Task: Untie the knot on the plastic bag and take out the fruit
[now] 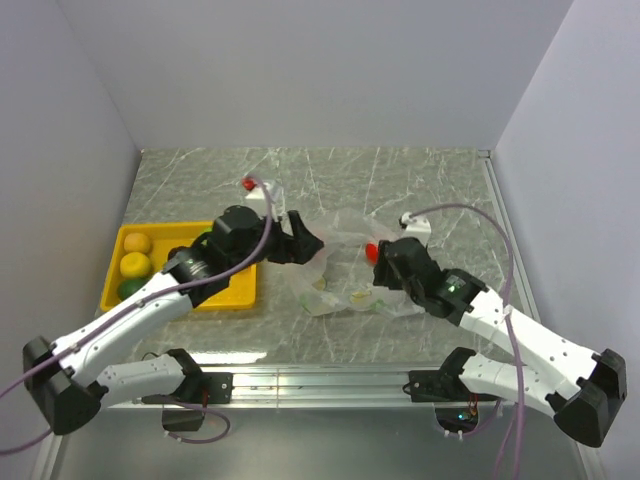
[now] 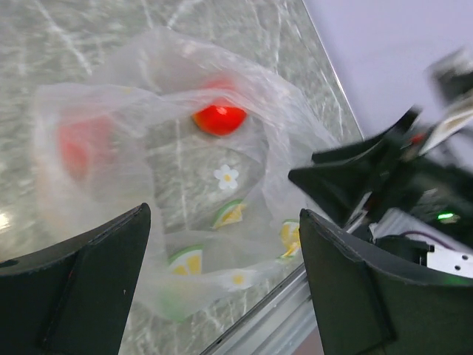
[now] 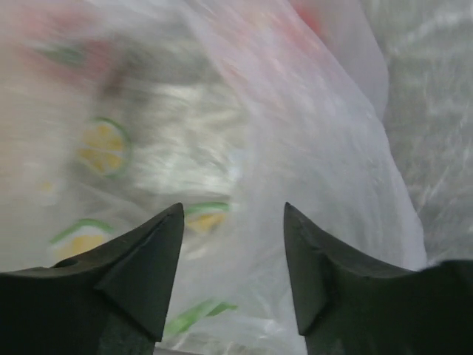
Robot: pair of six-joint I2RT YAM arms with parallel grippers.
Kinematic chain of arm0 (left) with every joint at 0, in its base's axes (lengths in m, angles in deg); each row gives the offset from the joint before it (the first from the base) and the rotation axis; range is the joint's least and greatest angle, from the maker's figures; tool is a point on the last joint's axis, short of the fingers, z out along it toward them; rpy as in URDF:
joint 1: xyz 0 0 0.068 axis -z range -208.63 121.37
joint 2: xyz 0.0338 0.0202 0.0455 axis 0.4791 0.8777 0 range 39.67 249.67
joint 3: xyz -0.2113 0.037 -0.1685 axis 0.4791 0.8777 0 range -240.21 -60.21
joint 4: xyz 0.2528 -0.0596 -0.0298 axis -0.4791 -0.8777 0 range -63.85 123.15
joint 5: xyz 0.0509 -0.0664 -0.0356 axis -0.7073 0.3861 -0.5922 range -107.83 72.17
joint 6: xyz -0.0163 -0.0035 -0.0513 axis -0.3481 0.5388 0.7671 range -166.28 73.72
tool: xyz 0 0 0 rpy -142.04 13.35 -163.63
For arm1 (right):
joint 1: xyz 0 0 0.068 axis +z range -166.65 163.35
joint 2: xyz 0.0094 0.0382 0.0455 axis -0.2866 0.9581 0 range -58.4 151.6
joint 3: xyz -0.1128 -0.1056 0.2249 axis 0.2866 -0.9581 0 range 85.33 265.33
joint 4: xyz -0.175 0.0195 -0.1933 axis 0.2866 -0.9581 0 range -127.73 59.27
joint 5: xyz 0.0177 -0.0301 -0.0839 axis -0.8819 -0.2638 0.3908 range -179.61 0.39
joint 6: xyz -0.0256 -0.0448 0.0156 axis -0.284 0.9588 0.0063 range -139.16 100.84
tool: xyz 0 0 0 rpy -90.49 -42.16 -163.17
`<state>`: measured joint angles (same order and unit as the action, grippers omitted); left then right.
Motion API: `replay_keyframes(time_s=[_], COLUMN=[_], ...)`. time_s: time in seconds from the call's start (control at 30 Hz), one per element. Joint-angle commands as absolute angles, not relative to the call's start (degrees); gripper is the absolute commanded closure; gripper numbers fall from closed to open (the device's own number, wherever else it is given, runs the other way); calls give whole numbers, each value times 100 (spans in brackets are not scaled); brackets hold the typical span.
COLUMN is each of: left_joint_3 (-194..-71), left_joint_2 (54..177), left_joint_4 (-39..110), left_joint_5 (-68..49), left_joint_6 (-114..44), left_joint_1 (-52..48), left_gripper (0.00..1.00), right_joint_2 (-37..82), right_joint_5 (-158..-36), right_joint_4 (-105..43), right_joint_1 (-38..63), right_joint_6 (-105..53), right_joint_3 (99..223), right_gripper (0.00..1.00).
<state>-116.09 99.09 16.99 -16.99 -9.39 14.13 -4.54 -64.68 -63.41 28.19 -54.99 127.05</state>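
Observation:
The plastic bag [image 1: 340, 278] lies crumpled in the middle of the table, thin and see-through with printed citrus slices. In the left wrist view a red fruit [image 2: 219, 118] sits inside it and a pinkish fruit [image 2: 77, 148] shows blurred through the film at the left. The knot does not show in any view. My left gripper [image 2: 224, 214] hangs open over the bag's left side, nothing between its fingers. My right gripper [image 3: 233, 207] is open at the bag's right side, its fingertips [image 3: 166, 229] close against the film. From above, the red fruit [image 1: 371, 249] lies just beside the right gripper [image 1: 385, 268].
A yellow tray [image 1: 240, 292] at the left holds two yellow round fruits [image 1: 137, 243] and a dark green one [image 1: 130, 288]. A small red thing [image 1: 248, 184] sits behind the left wrist. A metal rail [image 1: 330, 380] runs along the near edge; walls close in three sides.

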Motion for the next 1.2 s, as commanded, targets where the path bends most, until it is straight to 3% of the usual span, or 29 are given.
replay_keyframes(time_s=[0.0,0.2,0.5,0.7,0.8,1.0,1.17], left_joint_3=[-11936,-12147,-12419,-12340,-12367,-12341,-11815], left_joint_2=[10355,11085,11816,12184,12404,12721,12406], left_joint_4=[2251,2498,2524,2647,2656,2665,3042], left_joint_5=[-2011,-2178,-2117,-2029,-2003,-2143,-2758], left_joint_6=[-936,-980,-1156,-1358,-1454,-1490,-1350], left_joint_1=[1856,2489,2815,2929,2990,3026,3026], left_gripper=[13,13,13,13,13,12,13], right_joint_2=[-234,531,1630,2184,2368,2589,1316], right_joint_5=[-6710,-5965,-6490,-7448,-7835,-8397,-8179], right_joint_4=[-6709,-6949,-6212,-5386,-4964,-4997,-5287], right_joint_1=[2782,2703,1404,666,454,321,995], right_joint_6=[-4537,-4034,-4174,-4596,-4711,-4553,-4509], right_joint_3=[13855,14571,14238,13895,13675,13640,13665], right_gripper=[35,34,34,80,97,100,100])
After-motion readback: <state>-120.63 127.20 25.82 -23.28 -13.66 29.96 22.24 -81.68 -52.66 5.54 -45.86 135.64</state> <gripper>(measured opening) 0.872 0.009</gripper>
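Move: For the right hand, just off the near right part of the bag's rim, the right rim stands some 10 cm ahead, 4 cm right and 6 cm below; the tomato is about 12 cm ahead, 1 cm left and 10 cm lower. From the left hand, the bag's near rim lies level ahead, roughly 14 cm right and 16 cm down; that tomato lies about 11 cm ahead, 15 cm right and 23 cm below. Right hand arcs about 10 cm forward, pinches the bag's right rim; open left hand sinks rightward over it. ##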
